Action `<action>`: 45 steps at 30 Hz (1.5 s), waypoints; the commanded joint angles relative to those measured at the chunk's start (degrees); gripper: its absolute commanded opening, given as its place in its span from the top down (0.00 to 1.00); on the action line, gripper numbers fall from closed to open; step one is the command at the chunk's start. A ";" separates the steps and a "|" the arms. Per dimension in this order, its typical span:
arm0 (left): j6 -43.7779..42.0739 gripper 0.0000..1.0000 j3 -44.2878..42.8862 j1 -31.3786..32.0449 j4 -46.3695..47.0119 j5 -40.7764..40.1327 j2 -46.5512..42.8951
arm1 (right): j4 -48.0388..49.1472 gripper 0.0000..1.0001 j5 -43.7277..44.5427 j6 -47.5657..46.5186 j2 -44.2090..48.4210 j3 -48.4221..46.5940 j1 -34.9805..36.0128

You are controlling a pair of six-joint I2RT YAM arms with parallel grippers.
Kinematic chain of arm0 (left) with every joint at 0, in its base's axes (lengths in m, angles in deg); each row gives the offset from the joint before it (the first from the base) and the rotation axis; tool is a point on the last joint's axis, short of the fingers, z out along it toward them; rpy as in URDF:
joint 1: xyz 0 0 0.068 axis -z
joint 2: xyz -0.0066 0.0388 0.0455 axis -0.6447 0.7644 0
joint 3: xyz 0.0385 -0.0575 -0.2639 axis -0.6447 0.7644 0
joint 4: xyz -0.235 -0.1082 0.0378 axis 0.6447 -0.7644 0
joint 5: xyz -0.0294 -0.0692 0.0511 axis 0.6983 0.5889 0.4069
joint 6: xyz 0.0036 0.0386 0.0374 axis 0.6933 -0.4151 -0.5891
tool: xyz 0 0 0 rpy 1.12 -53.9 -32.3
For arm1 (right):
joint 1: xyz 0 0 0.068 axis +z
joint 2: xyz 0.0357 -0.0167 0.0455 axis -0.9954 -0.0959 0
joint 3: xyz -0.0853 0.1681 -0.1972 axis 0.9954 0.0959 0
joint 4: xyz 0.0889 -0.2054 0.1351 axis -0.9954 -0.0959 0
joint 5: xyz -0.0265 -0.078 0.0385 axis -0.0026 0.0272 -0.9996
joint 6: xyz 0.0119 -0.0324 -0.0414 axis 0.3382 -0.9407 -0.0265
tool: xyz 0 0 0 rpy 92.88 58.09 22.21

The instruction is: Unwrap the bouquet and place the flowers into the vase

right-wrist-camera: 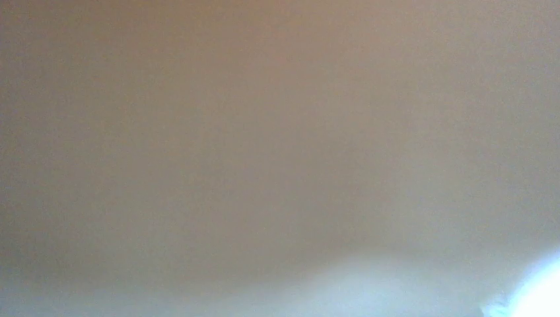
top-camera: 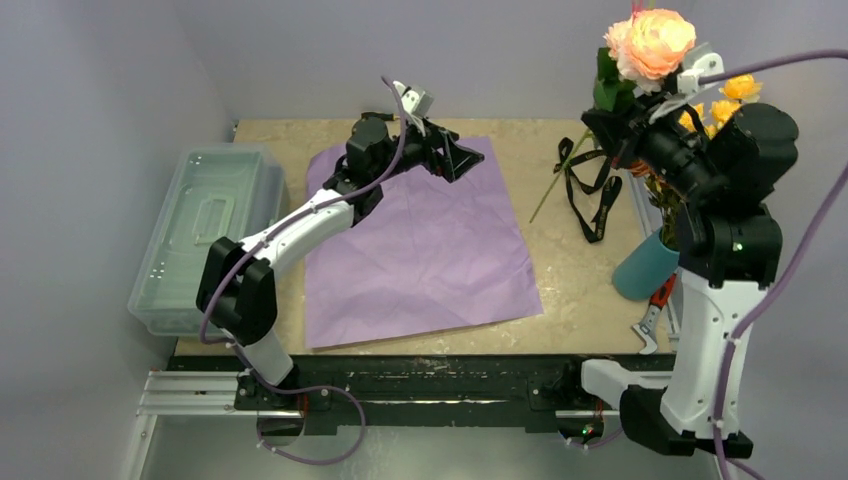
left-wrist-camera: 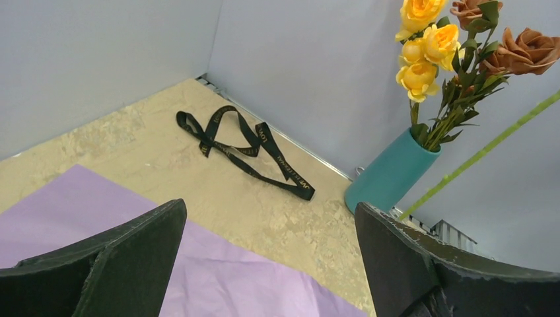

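Note:
The lilac wrapping paper (top-camera: 420, 240) lies flat and unwrapped on the table. Over its far edge my left gripper (top-camera: 455, 160) stands open and holds nothing; its fingers (left-wrist-camera: 112, 264) frame the paper (left-wrist-camera: 72, 205) in the left wrist view. The teal vase (top-camera: 645, 265) stands at the right with yellow flowers (top-camera: 725, 105) in it, also seen as vase (left-wrist-camera: 389, 175) and blooms (left-wrist-camera: 422, 39). My right gripper (top-camera: 622, 125) is raised high, shut on a peach rose (top-camera: 652, 42) whose green stem (top-camera: 555, 185) slants down to the table. The right wrist view is a peach blur.
A black ribbon (top-camera: 592, 195) lies loose on the table right of the paper, also ribbon (left-wrist-camera: 251, 148). A translucent lidded box (top-camera: 205, 235) stands at the left edge. A red-handled tool (top-camera: 655, 305) lies by the vase. Walls close the far and right sides.

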 commanded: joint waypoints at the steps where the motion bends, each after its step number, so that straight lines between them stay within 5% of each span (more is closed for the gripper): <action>1: 1.19 0.00 -3.72 0.15 0.53 0.98 1.09 | -7.13 1.00 7.98 -11.87 4.35 -1.92 -3.87; 11: 2.32 0.00 -8.20 0.32 1.14 3.24 6.03 | -13.69 1.00 13.81 -22.26 11.07 -2.52 -11.08; 24: 1.84 0.00 -14.60 0.88 -2.55 5.18 10.88 | -18.95 1.00 15.35 -24.96 8.96 -10.45 -15.78; 45: 1.51 0.00 -17.30 1.43 -2.81 5.37 13.52 | -6.68 1.00 21.78 -30.20 14.21 7.21 -15.77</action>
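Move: To the right hand's right, roughly 23 cm across, 2 cm nearer the base and 42 cm below, stands the teal vase, already holding yellow and brown flowers. The black ribbon lies some 26 cm ahead and 20 cm right, on the table about 52 cm down. The wrench is about 11 cm back and 26 cm right at that level. From the left hand, the vase is around 39 cm right, 13 cm back and 24 cm lower. Swinging right about 13 cm and first back, the right hand keeps its shut grip on the peach flower and carries it towards the vase, turning some 35 degrees clockwise with its left side dipping. It rises slightly, then sinks about 4 cm and eases forward, bringing the stem's lower end to the vase mouth. The empty left hand, still open, drifts about 5 cm right and a little forward. ##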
